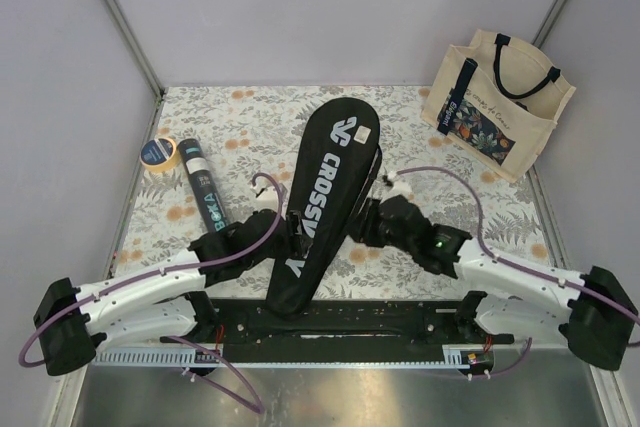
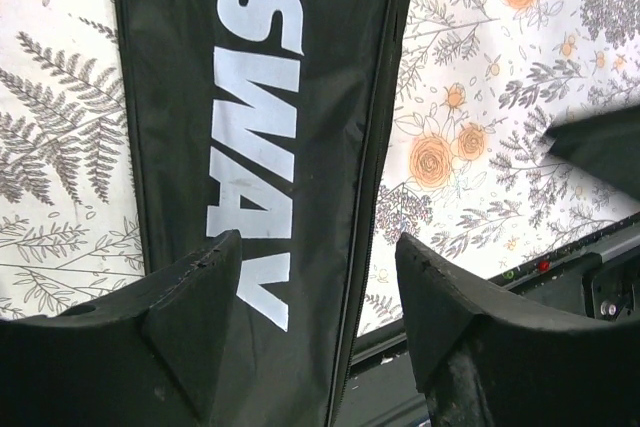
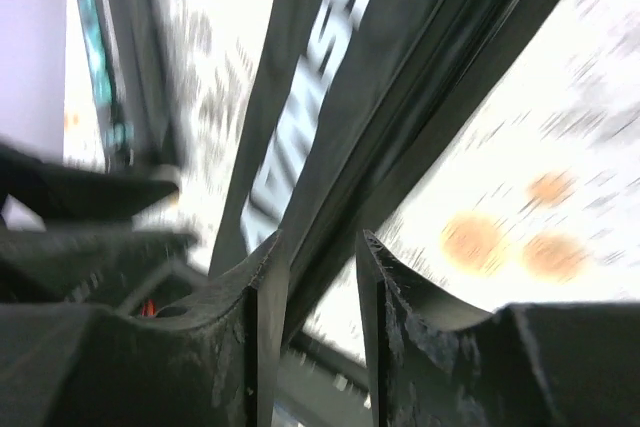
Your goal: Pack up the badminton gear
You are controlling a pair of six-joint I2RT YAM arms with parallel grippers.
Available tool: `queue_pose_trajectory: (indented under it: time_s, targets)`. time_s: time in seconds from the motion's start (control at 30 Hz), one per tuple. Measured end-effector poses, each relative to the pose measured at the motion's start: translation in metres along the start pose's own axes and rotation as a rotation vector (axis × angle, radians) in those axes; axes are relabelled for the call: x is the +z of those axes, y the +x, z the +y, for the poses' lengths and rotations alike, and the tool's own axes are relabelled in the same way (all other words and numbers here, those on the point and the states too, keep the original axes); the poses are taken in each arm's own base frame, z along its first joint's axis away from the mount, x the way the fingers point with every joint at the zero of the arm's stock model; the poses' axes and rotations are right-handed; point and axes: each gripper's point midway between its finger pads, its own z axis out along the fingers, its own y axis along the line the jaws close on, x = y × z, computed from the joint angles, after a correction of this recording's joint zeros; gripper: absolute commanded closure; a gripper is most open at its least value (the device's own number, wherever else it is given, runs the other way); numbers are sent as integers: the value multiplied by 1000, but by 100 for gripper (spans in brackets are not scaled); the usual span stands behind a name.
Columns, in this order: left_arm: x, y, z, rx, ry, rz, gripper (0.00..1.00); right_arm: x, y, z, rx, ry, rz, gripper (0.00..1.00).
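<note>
The long black racket bag [image 1: 330,177] marked "CROSSWAY" lies slantwise on the floral table, its wide head far and its narrow end near. A black tube with teal lettering [image 1: 203,187] lies to its left. My left gripper [image 1: 288,232] sits at the bag's narrow part. In the left wrist view that gripper [image 2: 318,252] is open, its jaws straddling the zipped right edge of the bag [image 2: 250,97] without touching it. My right gripper [image 1: 354,232] comes in from the right. In the blurred right wrist view this gripper [image 3: 320,245] shows a narrow gap, with the bag's edge [image 3: 340,67] beyond it.
A cream tote bag with dark handles [image 1: 500,97] stands at the back right. A yellow-rimmed tape roll [image 1: 158,152] lies at the left, just beyond the tube. The black mounting rail [image 1: 340,317] runs along the near edge under the bag's tip. Walls close the table on three sides.
</note>
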Motion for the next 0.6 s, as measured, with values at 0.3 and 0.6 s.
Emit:
queue_pose_trajectory:
  time_s: [0.3, 0.6]
  targets:
    - [23, 39, 1, -26, 58, 114, 36, 5, -153, -45, -100, 137, -273, 50]
    - [41, 69, -16, -40, 160, 224, 39, 70, -224, -80, -78, 156, -197, 34]
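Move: The racket bag's far right edge, beside its white patch, lies about 26 cm ahead of the right hand, 6 cm to its right and 10 cm below; the patch is 28 cm ahead and 2 cm right. The tote stands some 38 cm ahead and 45 cm right. The bag's WAY lettering lies 3 cm back, 3 cm right and 9 cm below the left hand; the tube is 18 cm ahead of that hand and 30 cm left. Along the racket bag's right side the right hand sweeps fast towards the far end, about 23 cm forward with 8 cm to the right, rising 5 cm and then dipping halfway back, its fingers opening wider and tipping up a little. Over the bag's near part the left hand, fingers still open, sinks some 6.5 cm, drifting right and back as it turns a little clockwise and tilts down. ##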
